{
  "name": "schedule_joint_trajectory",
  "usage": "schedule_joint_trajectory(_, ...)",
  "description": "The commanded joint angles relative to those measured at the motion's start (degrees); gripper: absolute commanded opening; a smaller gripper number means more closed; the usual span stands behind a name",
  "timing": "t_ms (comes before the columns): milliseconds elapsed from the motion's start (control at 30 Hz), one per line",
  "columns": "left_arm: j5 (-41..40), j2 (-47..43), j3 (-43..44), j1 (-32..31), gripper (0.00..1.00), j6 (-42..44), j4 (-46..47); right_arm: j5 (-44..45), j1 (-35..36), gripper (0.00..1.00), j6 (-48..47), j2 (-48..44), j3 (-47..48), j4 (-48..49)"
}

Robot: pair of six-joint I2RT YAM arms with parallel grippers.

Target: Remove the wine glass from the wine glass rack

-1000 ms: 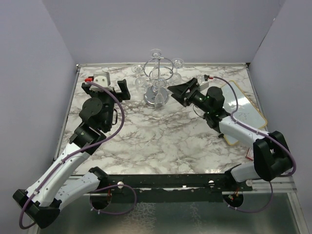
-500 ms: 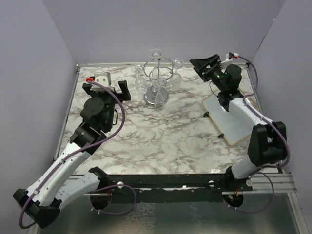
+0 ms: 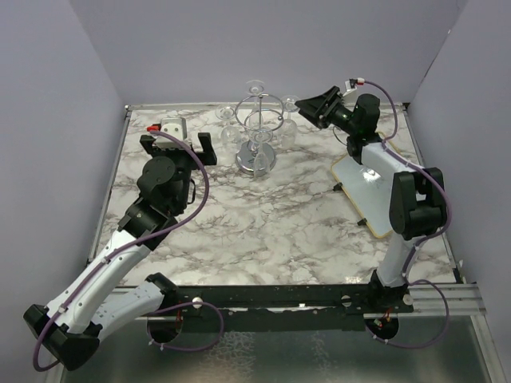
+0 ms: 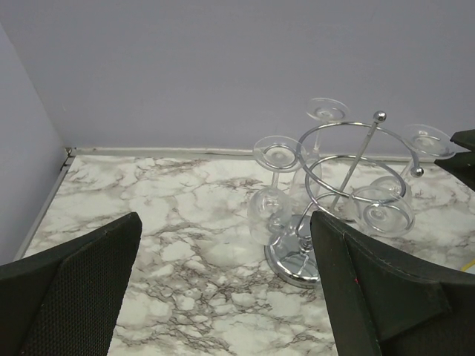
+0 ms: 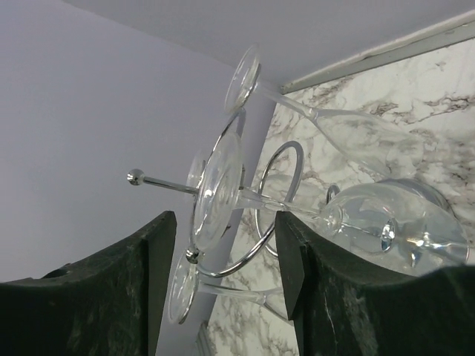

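The chrome wine glass rack stands at the back middle of the marble table, with several clear wine glasses hanging upside down from its ring arms. My right gripper hovers at the rack's right side, open, level with the right-hand wine glass. In the right wrist view that glass's round foot and stem lie just ahead of the gap between the fingers, and nothing is gripped. My left gripper stands wide open left of the rack and holds nothing.
A white board with a wooden rim lies flat on the table's right side, under the right arm. Lilac walls close the table in at the back and both sides. The rack's mirrored base sits near the back wall.
The right arm swung from in front of the rack up to the back right, then in toward the right-hand glass, its jaws narrowing. The left arm stayed nearly still.
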Motion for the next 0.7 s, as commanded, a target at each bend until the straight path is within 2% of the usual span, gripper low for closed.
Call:
schedule_joint_trajectory(0, 1.06, -0.05, 1.75, -0.25, 0.99, -0.3, -0.37, -2.89, -0.29, 0.54, 0.23, 1.31, 2.72, 2.35)
schedule_joint_trajectory(467, 0.84, -0.07, 1.82, -0.26, 0.99, -0.13, -0.6, -1.2, -0.27, 0.26, -0.46, 3.75, 6.09, 1.34)
schedule_joint_trajectory(667, 0.93, 0.07, 1.87, -0.29, 0.99, -0.22, -0.58, -0.6, -0.27, 0.19, -0.81, 3.33, 6.19, 0.56)
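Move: The foot of the right-hand wine glass, hanging upside down, is about 3 cm ahead of the right hand and 4 cm to its left, at fingertip height. The centre of the rack's top ring stands some 14 cm to the hand's left and 1 cm back; the back glass's foot is 10 cm ahead and 15 cm left, the front glass's foot 11 cm back and 13 cm left. From the left hand, the right-hand glass's foot lies roughly 22 cm ahead, 28 cm right and 9 cm lower. With the fingers set one above and one below the near edge of the right-hand glass's foot, the right hand creeps about 1.5 cm forward, farther onto the disc, while bobbing up and down by less than a centimetre. All the while its fingers close steadily from a bit over half open to about a fifth, the upper one coming down over the foot and the lower one coming up under it beside the stem, the wrist holding its angle. ##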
